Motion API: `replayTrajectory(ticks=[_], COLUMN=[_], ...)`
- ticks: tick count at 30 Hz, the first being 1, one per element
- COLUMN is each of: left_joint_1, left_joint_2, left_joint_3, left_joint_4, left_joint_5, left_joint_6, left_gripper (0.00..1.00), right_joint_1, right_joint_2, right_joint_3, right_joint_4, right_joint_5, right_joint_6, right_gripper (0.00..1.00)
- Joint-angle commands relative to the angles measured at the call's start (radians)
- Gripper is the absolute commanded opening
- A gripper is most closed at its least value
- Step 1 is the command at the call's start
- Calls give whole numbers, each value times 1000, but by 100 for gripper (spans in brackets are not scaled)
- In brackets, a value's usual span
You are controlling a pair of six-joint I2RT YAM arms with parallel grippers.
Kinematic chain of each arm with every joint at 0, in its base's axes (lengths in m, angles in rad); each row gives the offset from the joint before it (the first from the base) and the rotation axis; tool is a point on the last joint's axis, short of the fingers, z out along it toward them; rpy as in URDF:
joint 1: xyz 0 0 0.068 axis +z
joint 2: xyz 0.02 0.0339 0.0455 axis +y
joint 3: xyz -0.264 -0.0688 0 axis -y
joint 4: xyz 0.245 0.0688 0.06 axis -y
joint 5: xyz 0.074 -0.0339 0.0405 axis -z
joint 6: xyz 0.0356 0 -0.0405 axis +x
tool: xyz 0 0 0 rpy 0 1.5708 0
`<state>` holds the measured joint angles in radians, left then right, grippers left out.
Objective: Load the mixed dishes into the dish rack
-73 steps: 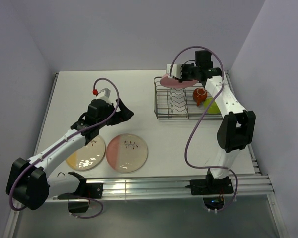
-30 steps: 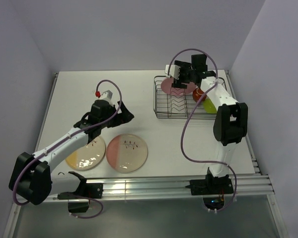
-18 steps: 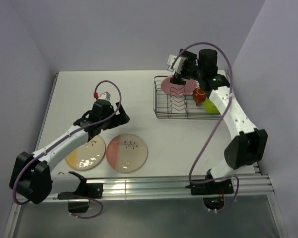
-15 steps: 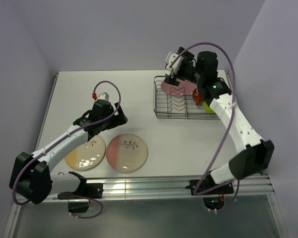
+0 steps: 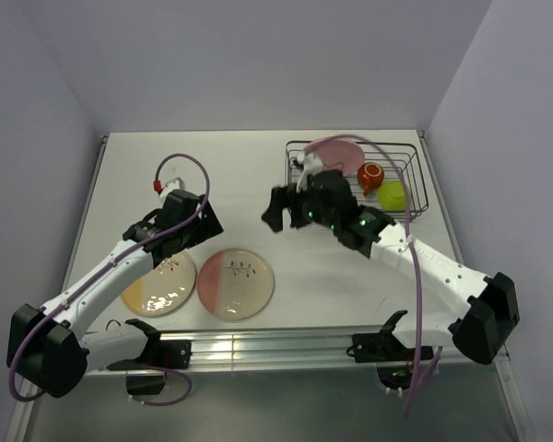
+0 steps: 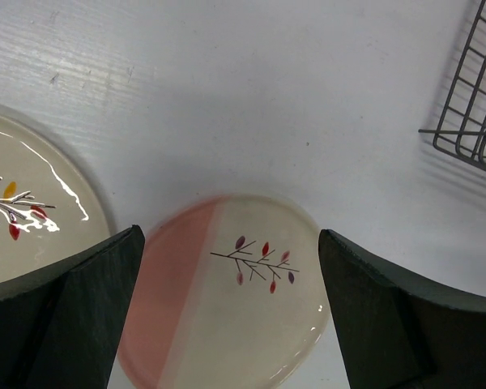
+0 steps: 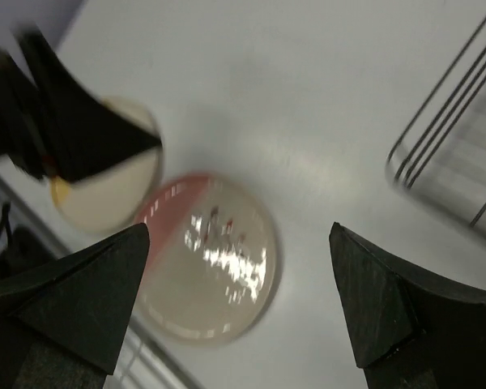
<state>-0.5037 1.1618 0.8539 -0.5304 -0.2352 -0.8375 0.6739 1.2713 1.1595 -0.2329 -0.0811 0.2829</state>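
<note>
The dish rack (image 5: 407, 175) stands at the back right and holds a plain pink plate (image 5: 339, 154), an orange-red cup (image 5: 370, 175) and a lime-green bowl (image 5: 392, 194). On the table at the front left lie a pink-and-cream plate (image 5: 235, 284) and a yellow-and-cream plate (image 5: 159, 285). My left gripper (image 5: 205, 226) hovers open above the pink-and-cream plate (image 6: 227, 292), which shows between its fingers (image 6: 73, 316). Left of the rack, my right gripper (image 5: 278, 212) hangs open and empty over the table, and that same plate (image 7: 206, 271) lies below it, blurred.
A corner of the rack (image 6: 470, 105) shows at the upper right of the left wrist view, and the yellow-and-cream plate (image 6: 32, 203) at its left edge. The right wrist view catches the rack's wires (image 7: 454, 154) and my left gripper (image 7: 73, 130). Purple walls enclose the table.
My right gripper let go of the pink plate, which now stands in the rack, and swung left and forward over the table. My left gripper shifted slightly towards the front plates.
</note>
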Motion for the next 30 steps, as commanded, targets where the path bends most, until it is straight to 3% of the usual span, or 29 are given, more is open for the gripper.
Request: replayTrajectory(ticks=[1,5,13,18,21,27,30], left_joint_1=[-6,-10,-21,-29,-38,-29,20], left_joint_2=[-24,-16,82,111,41,-8,-45], left_joint_3=[-3,-27,-33,-39,-62,-26,-41], left_joint_4=[-31,-20,-56,-88,-114,-291,-283], left_joint_5=[-39,-38,-104,-151,-226,-397,-380], left_joint_6=[-52,-72,-100,-132,-179,-313,-290], left_gripper=[96,95,94,92,92,96,96], right_joint_1=[75,98,151,165,171,191,202], right_joint_2=[-96,-199,-241,-176,-150,38,135], right_joint_3=[-188,-397,-569,-578,-575,-427,-319], right_joint_4=[-53,88,179,227,276,270,195], right_joint_5=[72,-66,-89,-141,-163,-212,-143], right_joint_6=[267,419,549,539,530,457,437], right_gripper=[100,100,100,100,100,100,100])
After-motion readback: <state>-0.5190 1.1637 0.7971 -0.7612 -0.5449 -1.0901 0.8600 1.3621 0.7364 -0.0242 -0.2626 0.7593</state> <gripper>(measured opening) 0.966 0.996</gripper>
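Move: The pink-striped plate lies flat on the table some 15 cm back and 10 cm left of the right hand, about 27 cm below it; the dish rack stands roughly 12 cm ahead and 23 cm to that hand's right, lower down. The left hand has the yellow-striped plate about 12 cm back, 14 cm left and 13 cm below. From that same hand the pink-striped plate is about 12 cm back and 5 cm right. Heading down for the pink-striped plate, the open right hand swoops down about 17 cm and back 12, fast at first and then easing, with a late drift left while its fingers tip down some 35 degrees. The left hand, also open, works left, down and back towards the yellow-striped plate, about 7 cm sideways and turning counter-clockwise; it dips, then rises slightly. ##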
